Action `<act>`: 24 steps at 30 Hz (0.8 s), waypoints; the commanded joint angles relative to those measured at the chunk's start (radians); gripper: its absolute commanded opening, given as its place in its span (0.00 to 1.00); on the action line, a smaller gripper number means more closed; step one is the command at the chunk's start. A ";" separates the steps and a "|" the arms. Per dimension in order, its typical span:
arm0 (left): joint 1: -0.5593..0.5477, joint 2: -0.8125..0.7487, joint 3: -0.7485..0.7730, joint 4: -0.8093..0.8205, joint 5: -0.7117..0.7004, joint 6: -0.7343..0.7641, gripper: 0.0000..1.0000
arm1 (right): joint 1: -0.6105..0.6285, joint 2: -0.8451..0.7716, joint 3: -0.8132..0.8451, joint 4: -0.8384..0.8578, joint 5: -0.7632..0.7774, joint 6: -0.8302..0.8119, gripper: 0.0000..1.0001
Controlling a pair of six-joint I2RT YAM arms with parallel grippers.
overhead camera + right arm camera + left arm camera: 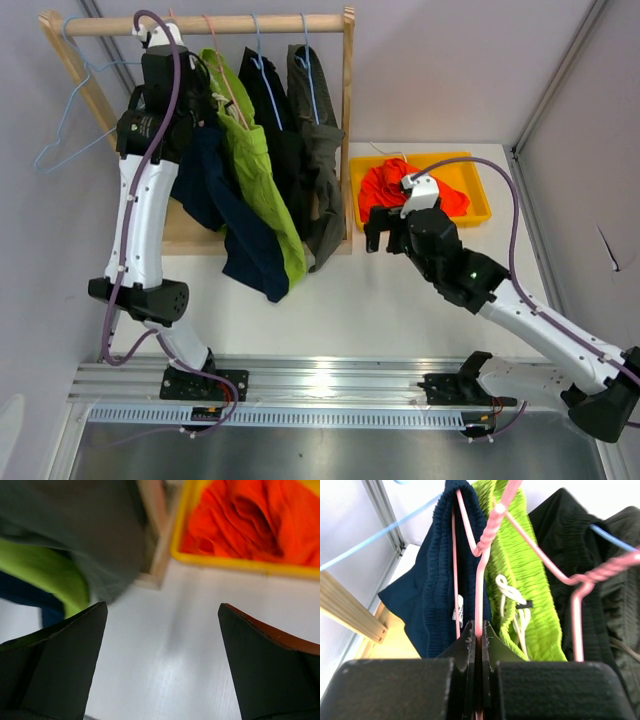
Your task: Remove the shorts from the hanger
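Observation:
Four pairs of shorts hang from the wooden rail (200, 24): navy (235, 225), lime green (262, 190), black (275, 120) and olive-grey (320, 150). An orange pair (410, 190) lies in the yellow tray (480, 175). My left gripper (479, 627) is up at the rack, shut on the thin pink hanger wire (479, 580) between the navy shorts (435, 580) and the lime green shorts (520, 565). My right gripper (162, 610) hangs open and empty over the white table, in front of the tray rim (225, 562) and the orange shorts (240, 520).
An empty blue hanger (70, 130) hangs at the rail's left end. A second pink hanger (580, 580) sits by the black shorts (560, 540). The rack's wooden post (348, 120) stands between the clothes and the tray. Grey walls close in on both sides.

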 commanded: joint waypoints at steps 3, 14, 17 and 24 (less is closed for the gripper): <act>-0.018 -0.115 0.097 0.042 -0.039 0.053 0.00 | 0.255 0.060 0.298 0.023 0.167 -0.157 0.99; -0.018 -0.196 0.070 0.026 0.018 0.038 0.00 | 0.594 0.557 0.741 0.158 0.141 -0.256 0.99; -0.018 -0.219 0.044 0.029 0.032 0.038 0.00 | 0.594 0.714 0.879 0.164 0.124 -0.268 0.99; -0.018 -0.277 -0.042 0.034 0.061 0.036 0.00 | 0.554 0.982 1.192 0.146 0.075 -0.312 0.99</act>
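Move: The left gripper already pinches the near arm of the pink hanger. The navy shorts hang just beyond it, their middle about 4 cm ahead, 1 cm to the left and 17 cm below. The rail is 8 cm ahead and 12 cm above; the green shorts are 5 cm ahead, 6 cm right and 16 cm below. From the open right gripper, at about its height, the navy shorts are some 30 cm left and 8 cm ahead, behind the grey shorts (12 cm left) and green shorts (23 cm left), both also 8 cm ahead. Keep the left gripper shut on the pink hanger and draw it back and up off the rail, about 8 cm back and 6 cm up, tipping the fingers up slightly. Meanwhile sweep the open right gripper some 36 cm left, arching back and up in front of the grey and green shorts, then down towards the navy shorts, turning it about 30 degrees counter-clockwise. ##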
